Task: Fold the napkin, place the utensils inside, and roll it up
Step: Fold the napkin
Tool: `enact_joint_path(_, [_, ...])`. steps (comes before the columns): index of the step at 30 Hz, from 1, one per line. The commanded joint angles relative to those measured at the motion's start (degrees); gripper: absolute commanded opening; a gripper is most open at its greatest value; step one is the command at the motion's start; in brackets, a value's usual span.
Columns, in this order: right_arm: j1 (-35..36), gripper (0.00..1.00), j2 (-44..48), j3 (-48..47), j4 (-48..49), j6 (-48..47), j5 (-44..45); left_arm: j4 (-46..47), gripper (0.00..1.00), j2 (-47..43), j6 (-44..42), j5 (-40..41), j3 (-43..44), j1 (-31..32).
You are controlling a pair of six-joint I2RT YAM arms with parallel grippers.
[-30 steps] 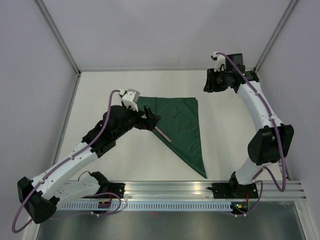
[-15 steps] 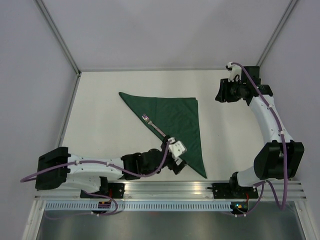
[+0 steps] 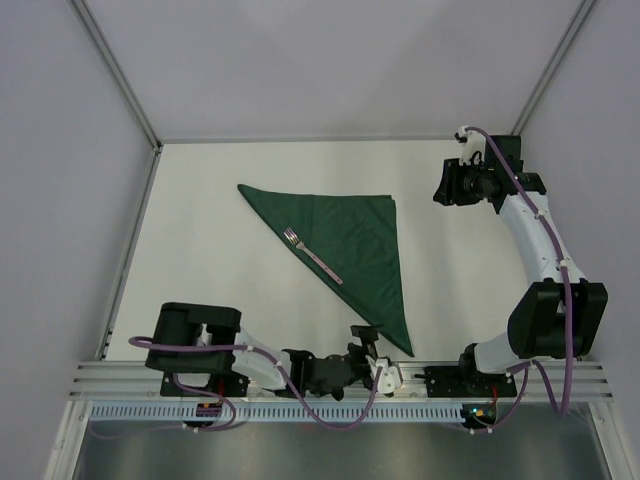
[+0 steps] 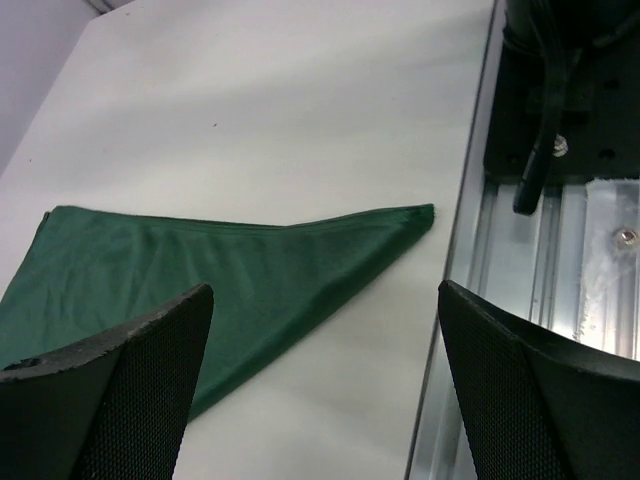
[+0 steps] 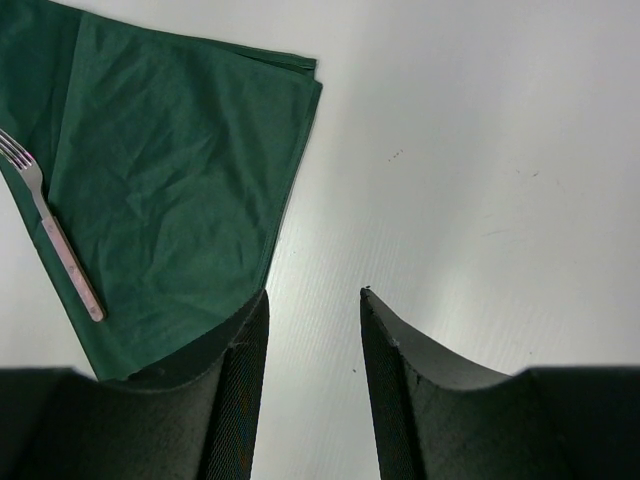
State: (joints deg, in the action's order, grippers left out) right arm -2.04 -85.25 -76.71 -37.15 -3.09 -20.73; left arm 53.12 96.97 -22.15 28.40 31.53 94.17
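The dark green napkin [image 3: 362, 238] lies folded into a triangle mid-table, its long point toward the near rail. A fork [image 3: 318, 258] with a pale pink handle rests along its left slanted edge, tines to the far left. My left gripper [image 3: 372, 352] hangs low by the near rail, just left of the napkin's near point, open wide and holding nothing. Its wrist view shows that point of the napkin [image 4: 250, 265] ahead of the left gripper [image 4: 325, 290]. My right gripper [image 3: 445, 185] hovers right of the napkin, open and holding nothing. The right wrist view shows the napkin [image 5: 170, 170], the fork [image 5: 62, 245] and the right gripper [image 5: 313, 292].
The metal rail [image 3: 330, 372] with both arm bases runs along the near edge. In the left wrist view the rail [image 4: 520, 300] is close on the right. Grey walls stand on the left, far and right sides. Bare white tabletop [image 3: 200, 250] surrounds the napkin.
My left arm has drawn back from the fork and folded down along the near rail, leaving the fork on the napkin. My right gripper shifted slightly to the right, then held still.
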Motion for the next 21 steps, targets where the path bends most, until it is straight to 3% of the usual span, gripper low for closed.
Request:
enact_joint_path(1, [-0.15,0.48,0.09,0.59,1.73,-0.42,-0.19,12.25,0.96,5.15,-8.34,1.83,1.96,1.98])
enact_joint_path(11, [-0.15,0.47,0.35,1.21,1.90,-0.60,-0.63,12.27,0.90,13.94,-10.72,0.42,6.52,2.16])
enact_joint_path(14, [-0.15,0.46,0.53,1.38,1.81,-0.60,-0.89,11.57,0.82,15.79,-11.24,0.25,7.84,2.07])
enact_joint_path(18, [-0.24,0.46,0.70,1.65,2.08,-0.69,-0.89,9.99,0.65,16.76,-10.98,-1.33,8.55,1.72])
enact_joint_path(21, [-0.24,0.45,0.70,1.65,1.99,-0.69,-0.98,9.63,0.60,17.55,-11.16,-1.42,8.73,1.19])
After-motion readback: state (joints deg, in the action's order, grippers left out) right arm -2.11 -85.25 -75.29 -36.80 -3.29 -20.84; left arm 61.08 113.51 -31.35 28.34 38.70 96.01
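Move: Ahead of the wide-open left gripper's tips, the napkin's near corner lies some 10 cm to the hand's right, about 2 cm farther out and roughly 9 cm below. The fork, resting on the napkin, is about 29 cm forward and 14 cm left of this hand; the right arm's base is some 27 cm right and 7 cm back. From the right hand the corner lies about 30 cm back, 10 cm left and 20 cm down. Sinking about 4.5 cm, the left hand slides some 3.5 cm to the right towards the napkin's near corner, after drifting back a centimetre at the start. It rolls some 10 degrees about its fingers, which still point mostly to the right; the fingers narrow from wide open to a bit over half, short of the cloth. ##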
